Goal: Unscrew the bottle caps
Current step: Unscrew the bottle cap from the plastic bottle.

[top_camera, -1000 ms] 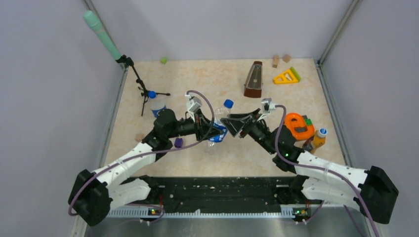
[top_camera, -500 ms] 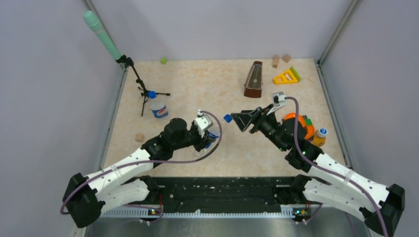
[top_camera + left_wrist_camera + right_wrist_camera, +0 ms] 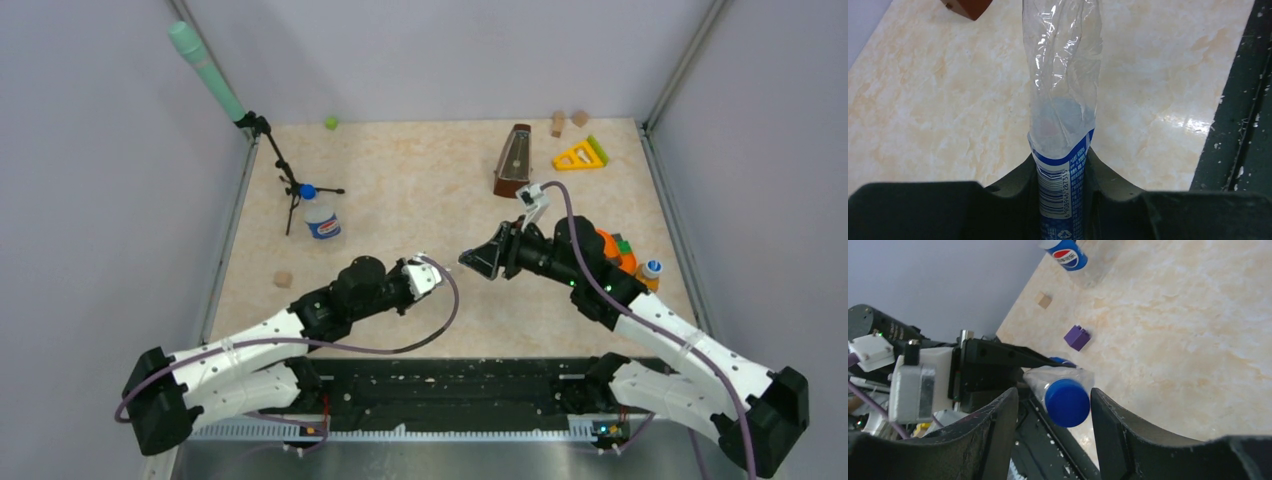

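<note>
A crushed clear bottle (image 3: pixel 1064 100) with a blue label juts out from my left gripper (image 3: pixel 1062 161), which is shut on its labelled part. Its dark blue bottle cap (image 3: pixel 1067 402) sits between the fingers of my right gripper (image 3: pixel 1053 392), close to the right finger and with a gap on the left. The right gripper is open. In the top view the two grippers meet at mid-table, right gripper (image 3: pixel 478 260) facing the left one, with the bottle hidden between them. A second bottle (image 3: pixel 320 218) with a blue cap (image 3: pixel 307 191) stands at the left. A pale cap (image 3: pixel 651 267) tops an orange bottle at the right.
A purple cube (image 3: pixel 1077 337) and a small wooden block (image 3: pixel 283 279) lie at the left. A microphone stand (image 3: pixel 285 170) rises beside the standing bottle. A metronome (image 3: pixel 514 160), a yellow triangle (image 3: pixel 581 154) and an orange object (image 3: pixel 605 250) lie at the back and right.
My left gripper has drawn the bottle nearer. The right gripper swung off to the right, then came back down-left so its jaws sit around the cap, first widening and then narrowing.
</note>
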{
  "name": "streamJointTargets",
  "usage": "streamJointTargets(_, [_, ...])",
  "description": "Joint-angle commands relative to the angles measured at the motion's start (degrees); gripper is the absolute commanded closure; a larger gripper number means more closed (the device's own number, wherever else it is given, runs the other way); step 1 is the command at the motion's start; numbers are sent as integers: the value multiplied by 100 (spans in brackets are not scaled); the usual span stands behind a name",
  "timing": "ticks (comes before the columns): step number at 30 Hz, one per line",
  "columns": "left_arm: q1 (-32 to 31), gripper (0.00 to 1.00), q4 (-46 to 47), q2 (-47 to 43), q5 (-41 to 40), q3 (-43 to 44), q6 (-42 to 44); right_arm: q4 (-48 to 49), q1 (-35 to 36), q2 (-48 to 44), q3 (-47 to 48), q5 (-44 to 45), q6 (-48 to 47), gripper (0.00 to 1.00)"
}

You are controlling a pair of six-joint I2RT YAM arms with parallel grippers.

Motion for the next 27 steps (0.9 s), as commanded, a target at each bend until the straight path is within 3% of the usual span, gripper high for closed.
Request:
streamJointTargets(1, [-97, 100, 267, 142, -684, 106, 326, 20, -19, 11, 265, -716, -49, 47])
streamJointTargets(7, [-150, 100, 440, 130, -860, 62, 475, -207, -51, 98, 289, -595, -298, 59])
streamJointTargets(9, [-159, 100, 453, 146, -756, 66, 494, 2, -60, 109, 219, -703, -252, 80])
streamJointTargets(10, [-167, 100, 466, 154, -766, 66, 495, 39, -62, 117, 215, -774, -257, 84])
streamJointTargets(13, [-167, 100, 467, 167, -763, 39, 484, 103, -63, 78, 165, -837, -290, 87])
streamJointTargets(17, [-168, 97, 527, 115, -817, 15, 299, 408, -63, -28, 14, -1050, -342, 99])
streamJointTargets(20, [-172, 57, 662, 87, -810, 65, -61, 518, -64, 6, -49, -1241, -387, 100])
streamJointTargets(22, [-168, 43, 809, 70, -637, 36, -159, 578, -63, 40, -72, -1278, -397, 100])
streamJointTargets(23, [-168, 30, 899, 57, -523, 12, -198, 634, -63, 58, -90, -1319, -399, 100])
streamJointTargets(27, [-168, 18, 1106, 33, -206, -54, -487, 811, -61, 107, -155, -1352, -366, 100])
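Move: The bottle cap sits almost between the right hand's open pads, about 1 cm left and 1 cm below. From the left hand, which already grips the plastic bottle at its label, the cap is some 9 cm right, 3 cm ahead and 7 cm higher. From the right hand, the purple block lies about 26 cm left, 7 cm back and 24 cm down; the brown metronome is 10 cm right, 24 cm ahead and 22 cm down. The right fingers pinch the blue cap from its two sides, the hand having sunk a bit over 1 cm onto it. The left hand edges about 1 cm forward, keeping its grip, then spreads its fingers wide off the label. As they open, the right hand, still clamping the cap, draws back and a little left by 1 to 2 cm, turning some 10 degrees counter-clockwise. ##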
